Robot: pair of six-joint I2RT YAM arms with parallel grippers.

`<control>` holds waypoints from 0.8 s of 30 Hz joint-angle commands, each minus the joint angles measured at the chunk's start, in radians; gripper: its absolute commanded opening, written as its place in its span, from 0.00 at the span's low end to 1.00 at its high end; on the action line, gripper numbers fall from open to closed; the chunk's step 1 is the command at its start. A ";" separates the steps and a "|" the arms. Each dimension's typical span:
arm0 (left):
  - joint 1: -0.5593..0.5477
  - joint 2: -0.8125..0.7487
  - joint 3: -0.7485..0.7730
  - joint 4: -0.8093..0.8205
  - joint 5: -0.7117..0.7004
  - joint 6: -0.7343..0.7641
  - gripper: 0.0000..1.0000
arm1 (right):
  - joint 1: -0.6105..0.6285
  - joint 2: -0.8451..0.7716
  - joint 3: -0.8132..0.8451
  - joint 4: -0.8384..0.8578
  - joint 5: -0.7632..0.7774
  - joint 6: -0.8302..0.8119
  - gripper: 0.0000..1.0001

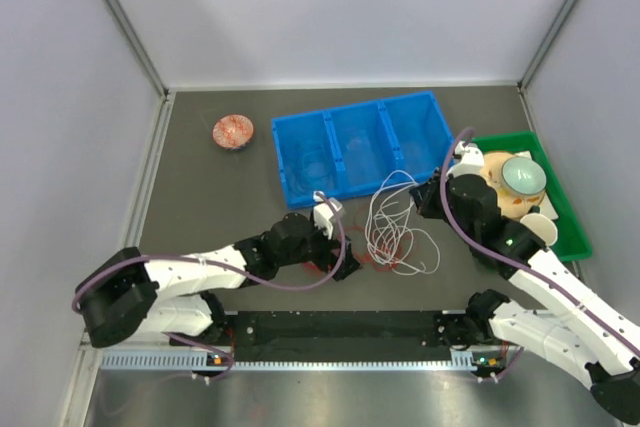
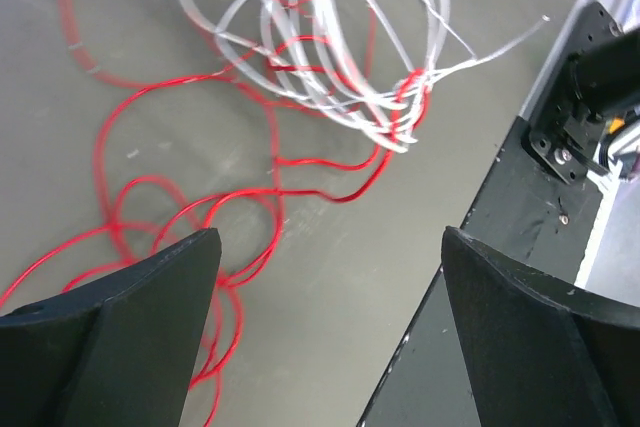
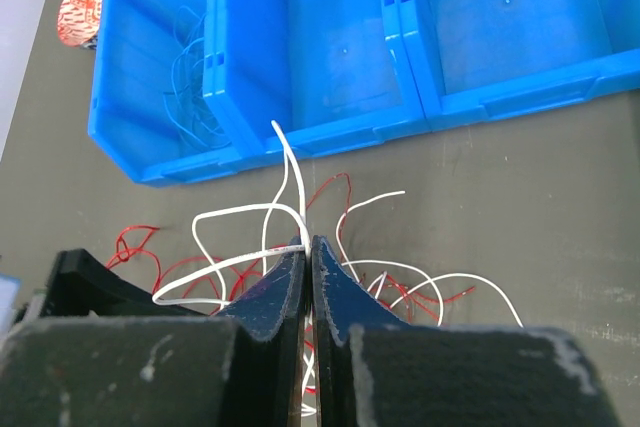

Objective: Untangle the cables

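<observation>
The cables lie tangled on the grey table in front of the blue bin. White loops [image 1: 395, 222] rise over red loops [image 1: 388, 259]. My right gripper [image 1: 428, 197] is at the right of the tangle. In its wrist view the right gripper [image 3: 308, 242] is shut on a white cable [image 3: 246, 206], with red cable [image 3: 340, 176] on the table beyond. My left gripper [image 1: 340, 262] is at the left of the tangle, open. Seen from the left wrist, the left gripper [image 2: 330, 237] holds nothing; red cable [image 2: 190, 207] runs by its left finger and the white bundle [image 2: 330, 77] lies ahead.
A blue three-part bin [image 1: 360, 187] stands behind the tangle, with thin blue cable [image 3: 190, 87] in its left compartment. A patterned red bowl [image 1: 233, 131] sits at the back left. A green tray [image 1: 508, 139] with a teal bowl [image 1: 523, 175] and cups is at the right. A black strip [image 1: 340, 327] runs along the near edge.
</observation>
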 commanded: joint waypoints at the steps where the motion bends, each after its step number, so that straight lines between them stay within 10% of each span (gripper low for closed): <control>1: -0.044 0.079 0.034 0.213 0.002 0.070 0.96 | -0.009 -0.005 0.040 0.037 -0.011 -0.006 0.00; 13: -0.079 0.266 0.101 0.326 0.010 0.063 0.81 | -0.011 -0.017 0.034 0.033 -0.017 -0.001 0.00; 16: -0.079 0.283 0.123 0.323 0.011 0.065 0.62 | -0.012 -0.023 0.036 0.030 -0.014 -0.001 0.00; 19: -0.079 0.271 0.130 0.283 -0.019 0.068 0.01 | -0.012 -0.029 0.042 0.020 -0.011 -0.004 0.00; 24: -0.079 0.125 0.058 0.220 -0.129 0.085 0.00 | -0.012 -0.055 0.063 -0.002 0.006 -0.010 0.00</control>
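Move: Just off the left fingertips, about 6 cm to the right, roughly level fore and aft and some 1 cm lower, is the red cable's loop around the near-left end of the white bundle. The white bundle's middle lies some 9 cm right and 4 cm ahead, with loose red coils about 8 cm left and 3 cm ahead on the table. From the right hand, the red loop lies around 7 cm left, 9 cm back and 13 cm lower. Reaching to the robot's right with open fingers, the left hand slides about 5 cm towards the end of the white bundle, dipping some 2 cm before rising by half that, and turns slightly clockwise. Late in the reach its fingers close fully, pinching the red loop at the tips. The right hand stays put, keeping its shut grip on the white cable held up above the table. ##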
